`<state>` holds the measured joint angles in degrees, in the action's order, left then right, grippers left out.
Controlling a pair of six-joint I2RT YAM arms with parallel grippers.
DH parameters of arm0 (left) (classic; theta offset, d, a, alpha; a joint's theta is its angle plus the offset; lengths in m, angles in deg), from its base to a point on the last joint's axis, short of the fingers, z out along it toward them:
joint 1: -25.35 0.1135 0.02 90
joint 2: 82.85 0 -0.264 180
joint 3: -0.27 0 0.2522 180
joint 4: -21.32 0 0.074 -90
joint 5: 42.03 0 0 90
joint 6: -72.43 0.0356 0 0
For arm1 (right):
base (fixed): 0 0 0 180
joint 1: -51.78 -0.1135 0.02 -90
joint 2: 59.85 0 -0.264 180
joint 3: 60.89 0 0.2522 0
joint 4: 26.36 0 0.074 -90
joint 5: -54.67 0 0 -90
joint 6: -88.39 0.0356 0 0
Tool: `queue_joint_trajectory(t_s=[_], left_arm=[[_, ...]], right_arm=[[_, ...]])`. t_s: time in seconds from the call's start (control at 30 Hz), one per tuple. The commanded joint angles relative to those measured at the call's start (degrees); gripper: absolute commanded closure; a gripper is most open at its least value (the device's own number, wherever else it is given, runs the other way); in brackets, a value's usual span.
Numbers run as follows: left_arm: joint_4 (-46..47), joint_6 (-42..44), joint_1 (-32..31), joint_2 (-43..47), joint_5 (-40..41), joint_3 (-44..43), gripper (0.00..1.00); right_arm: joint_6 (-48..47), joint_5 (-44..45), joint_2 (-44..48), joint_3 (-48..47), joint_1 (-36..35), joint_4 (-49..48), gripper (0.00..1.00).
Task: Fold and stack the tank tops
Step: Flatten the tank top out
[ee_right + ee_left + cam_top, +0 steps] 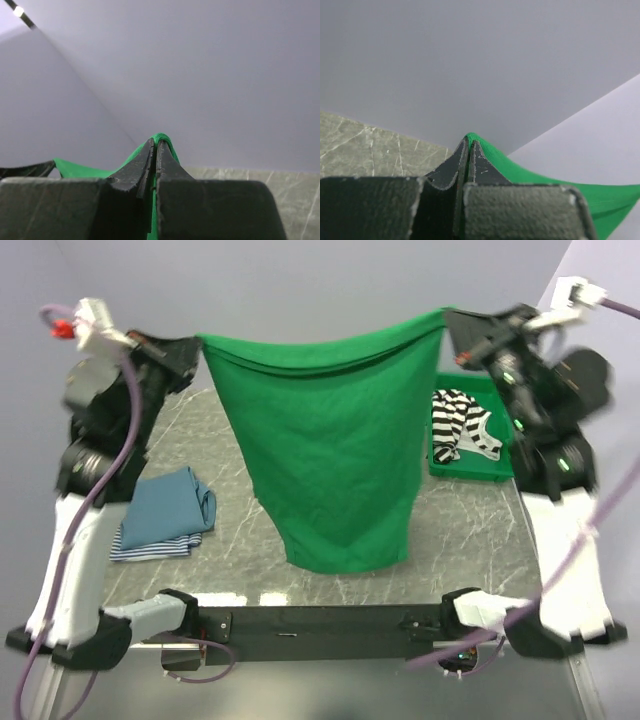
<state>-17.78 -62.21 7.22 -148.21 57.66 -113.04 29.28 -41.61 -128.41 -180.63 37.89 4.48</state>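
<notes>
A plain green tank top (330,450) hangs spread in the air between both arms, its lower end near the table. My left gripper (197,348) is shut on its upper left corner, green cloth (530,175) pinched at the tips of that gripper (469,141). My right gripper (450,320) is shut on the upper right corner, and from the wrist this gripper (156,141) has a green edge (75,167) trailing left. A black-and-white striped tank top (462,425) lies in the bin. A folded blue top (168,505) lies on a blue-white striped one (150,548) at the left.
A rigid green plastic bin (470,468) stands at the right of the marbled table (470,530). The arm bases and a black bar (320,620) run along the near edge. Grey walls rise behind.
</notes>
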Motion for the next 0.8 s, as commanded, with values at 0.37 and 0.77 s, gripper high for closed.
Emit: queue_joint_trajectory(t_s=[0.37, 0.77], left_arm=[[14.18, -2.38, 10.13, -22.18, -16.72, -16.21, 1.0], [14.97, -9.4, 11.72, -2.06, -19.88, 30.69, 0.99]], right_arm=[[0.48, -8.13, -29.89, -31.93, 2.55, 5.77, 1.0], [3.03, -6.02, -10.12, 28.04, 2.9, -3.89, 1.0]])
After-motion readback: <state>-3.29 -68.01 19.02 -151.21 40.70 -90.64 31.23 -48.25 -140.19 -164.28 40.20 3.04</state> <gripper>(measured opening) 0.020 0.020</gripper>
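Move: The tank top hangs open between the two shut grippers, its middle about 20 cm to the left gripper's right, 22 cm below and some 5 cm nearer the bases. The bare far-middle table lies 14 cm ahead, 18 right and 52 below the left gripper; from the right gripper, 14 ahead, 22 left and 56 below. The blue folded stack is 15 cm left and 5 back of the left gripper, the green bin 15 right and 15 ahead of the right one. The tank top is flung out over the far table by its two held corners: both hands swing it forward together some 17 cm, dipping slightly, then draw back 6 to 8 cm and sink ever faster, ending about 13 cm (left) and 20 cm (right) lower than they began. The fingers keep their pinch as the wrists tip down, the right by roughly 25 degrees, the left by about 10. ##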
